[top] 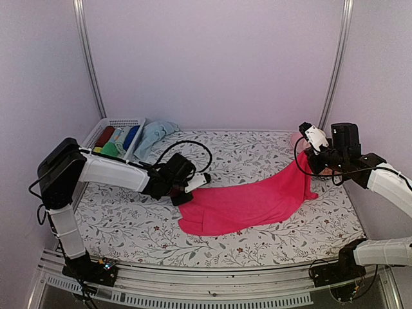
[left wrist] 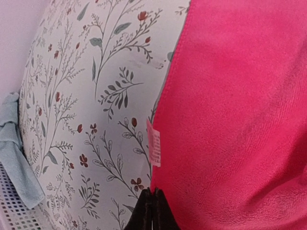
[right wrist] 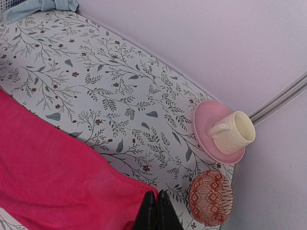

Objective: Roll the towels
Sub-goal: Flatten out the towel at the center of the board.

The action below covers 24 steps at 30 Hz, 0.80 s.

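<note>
The bright pink towel (top: 244, 203) lies stretched across the flowered table, low at its left end and lifted at its right end. At the towel's left edge, close to the small label (left wrist: 153, 143), my left gripper (top: 182, 198) (left wrist: 152, 191) is shut on the hem. My right gripper (top: 307, 162) (right wrist: 157, 194) is shut on the towel's far right corner (right wrist: 120, 191) and holds it above the table. The pale blue towel (top: 154, 136) (left wrist: 14, 153) (right wrist: 38, 5) lies crumpled at the back left, beside the basket.
A white basket (top: 109, 125) (left wrist: 12, 211) with several coloured rolls stands at the back left. A cream cup (right wrist: 235, 132) sits on a pink saucer (right wrist: 206, 120) (top: 296, 138) at the back right. A red patterned bowl (right wrist: 211, 197) stands close to my right fingers.
</note>
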{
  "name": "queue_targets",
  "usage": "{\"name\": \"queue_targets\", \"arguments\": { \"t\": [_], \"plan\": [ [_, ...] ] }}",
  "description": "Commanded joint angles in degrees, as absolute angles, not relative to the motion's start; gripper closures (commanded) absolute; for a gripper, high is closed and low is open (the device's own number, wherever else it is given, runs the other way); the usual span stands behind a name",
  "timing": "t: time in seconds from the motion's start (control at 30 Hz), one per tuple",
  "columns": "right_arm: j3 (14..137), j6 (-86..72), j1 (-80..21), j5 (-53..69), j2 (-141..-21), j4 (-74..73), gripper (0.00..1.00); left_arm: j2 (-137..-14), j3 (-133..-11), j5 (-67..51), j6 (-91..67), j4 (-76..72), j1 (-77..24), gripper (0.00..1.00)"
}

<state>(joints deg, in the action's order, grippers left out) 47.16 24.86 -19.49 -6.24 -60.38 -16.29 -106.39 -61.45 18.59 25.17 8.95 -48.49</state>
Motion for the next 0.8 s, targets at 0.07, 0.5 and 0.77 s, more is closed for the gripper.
{"name": "queue_targets", "arguments": {
  "t": [0.07, 0.5, 0.77],
  "plan": [
    [47.3, 24.7, -19.8, -5.8, -60.6, -16.4, 0.98, -101.8, -62.8, 12.5, 20.8, 10.3, -45.4, 0.67],
    [47.3, 24.7, -19.9, -5.9, -60.5, -16.3, 0.98, -102.6, -63.5, 7.0, 20.4, 12.1, -43.9, 0.53],
    [47.3, 24.7, -19.9, -5.9, -60.6, -16.4, 0.98, -105.6, -64.0, 8.7, 21.1, 13.4, -43.5, 0.50]
  ]
}}
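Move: At the towel's far left corner, the left hand's shut fingertips already have the red towel's edge between them, the corner within a centimetre of the hand. The middle of the red towel spreads about 25 cm to the right and 5 cm nearer; the blue towel lies some 30 cm ahead and 15 cm to the left, the basket about 30 cm ahead and 33 cm left. From the right hand the pinched corner is roughly level ahead, 50 cm left and 19 cm down. Opening its fingers to about half, the left hand lets go of the red towel's corner and rises roughly 3 cm, drifting slightly forward and left. It then sinks back about 1.5 cm with the fingers spread on either side of the corner, the wrist rolling some 10 degrees so its left side dips. The right hand stays still, keeping its grip on the raised other end. ##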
